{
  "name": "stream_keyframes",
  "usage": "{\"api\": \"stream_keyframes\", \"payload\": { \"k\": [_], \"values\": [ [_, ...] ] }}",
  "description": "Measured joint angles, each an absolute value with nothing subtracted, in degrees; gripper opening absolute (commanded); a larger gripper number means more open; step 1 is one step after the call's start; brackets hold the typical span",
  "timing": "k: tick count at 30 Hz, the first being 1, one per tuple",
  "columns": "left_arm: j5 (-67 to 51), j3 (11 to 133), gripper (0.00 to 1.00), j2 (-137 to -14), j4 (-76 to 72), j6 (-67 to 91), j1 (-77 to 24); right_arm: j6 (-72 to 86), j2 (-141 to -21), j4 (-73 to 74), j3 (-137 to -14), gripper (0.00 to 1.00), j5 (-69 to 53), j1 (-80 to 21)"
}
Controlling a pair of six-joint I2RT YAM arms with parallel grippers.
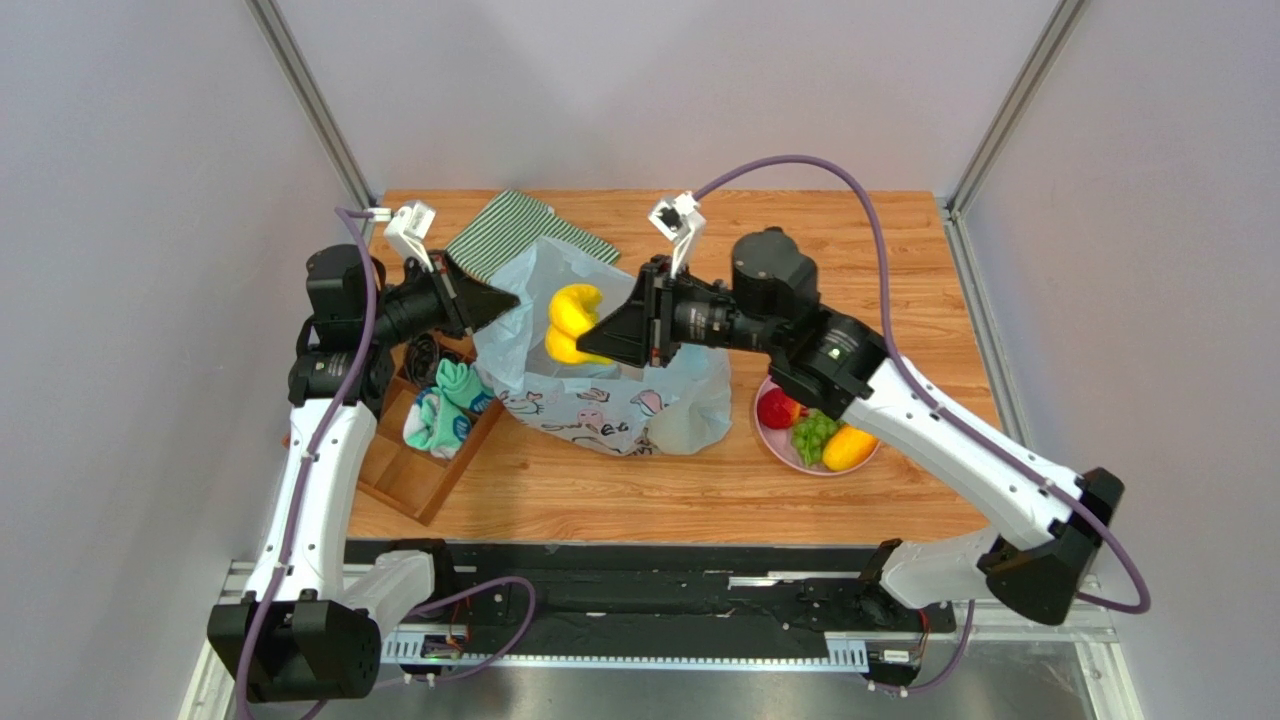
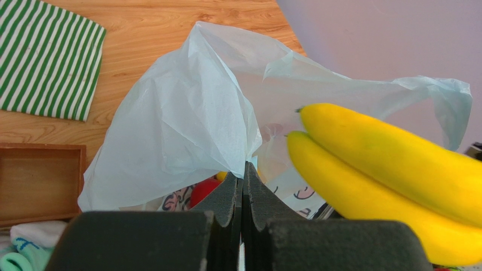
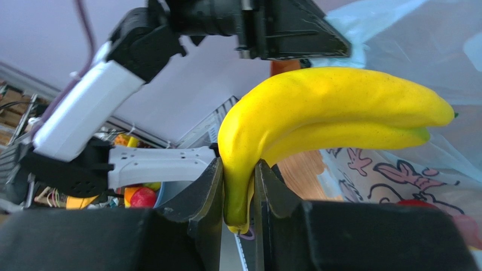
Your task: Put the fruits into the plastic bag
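The pale-blue plastic bag [image 1: 609,393] stands mid-table with its mouth held up. My left gripper [image 1: 504,305] is shut on the bag's left rim [image 2: 226,135], pinching the thin film between its fingers. My right gripper [image 1: 589,348] is shut on the stem end of two joined yellow bananas [image 1: 571,324], which hang over the bag's open mouth; they fill the right wrist view [image 3: 317,113]. A red fruit [image 2: 205,189] shows through the bag's wall. On the pink plate [image 1: 784,450] lie a red apple [image 1: 777,408], green grapes [image 1: 813,435] and an orange-yellow mango [image 1: 849,447].
A green striped cloth [image 1: 519,228] lies behind the bag. A wooden tray [image 1: 406,465] at the left holds rolled teal-white socks [image 1: 446,414]. The right forearm reaches across above the pink plate.
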State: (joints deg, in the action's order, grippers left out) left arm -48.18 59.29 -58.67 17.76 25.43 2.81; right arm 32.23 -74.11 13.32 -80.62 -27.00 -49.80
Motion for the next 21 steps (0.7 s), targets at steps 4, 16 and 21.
{"api": "stream_keyframes", "payload": {
  "k": [4, 16, 21],
  "values": [
    [-48.2, 59.3, 0.0, -58.7, 17.7, 25.4, 2.8, 32.8, -80.3, 18.1, -83.3, 0.0, -20.1, -49.9],
    [-48.4, 59.3, 0.0, -58.6, 17.7, 25.4, 2.8, 32.6, -95.5, 31.3, -88.8, 0.0, 4.5, -51.2],
    [-48.6, 59.3, 0.0, -58.6, 17.7, 25.5, 2.8, 32.1, -102.2, 35.3, -91.3, 0.0, 9.2, -51.9]
  ]
}}
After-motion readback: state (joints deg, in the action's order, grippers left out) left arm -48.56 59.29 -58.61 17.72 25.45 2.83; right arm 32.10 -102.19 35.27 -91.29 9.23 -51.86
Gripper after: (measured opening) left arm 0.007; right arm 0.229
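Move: The right hand already grips the bananas, held high near the bag's mouth; the middle of the plastic bag is about 13 cm ahead, nearly in line sideways (1 cm to the right), and some 27 cm below. The left gripper is about 9 cm ahead, 9 cm to the left and 7 cm lower, the plate of fruit roughly 12 cm ahead, 29 cm to the right and 37 cm down. From the left hand, the bag's middle lies about 3 cm ahead, 10 cm right and 19 cm below. The right hand plunges the bananas into the bag's open mouth, dropping about 21 cm and reaching some 12 cm forward, while the wrist swings clockwise and tips the fingers from nearly level leftward to steeply down, forward and left. Its fingers keep their pinch on the end of the bananas, and the left hand stays put, still pinching the bag's rim to hold the mouth open. ##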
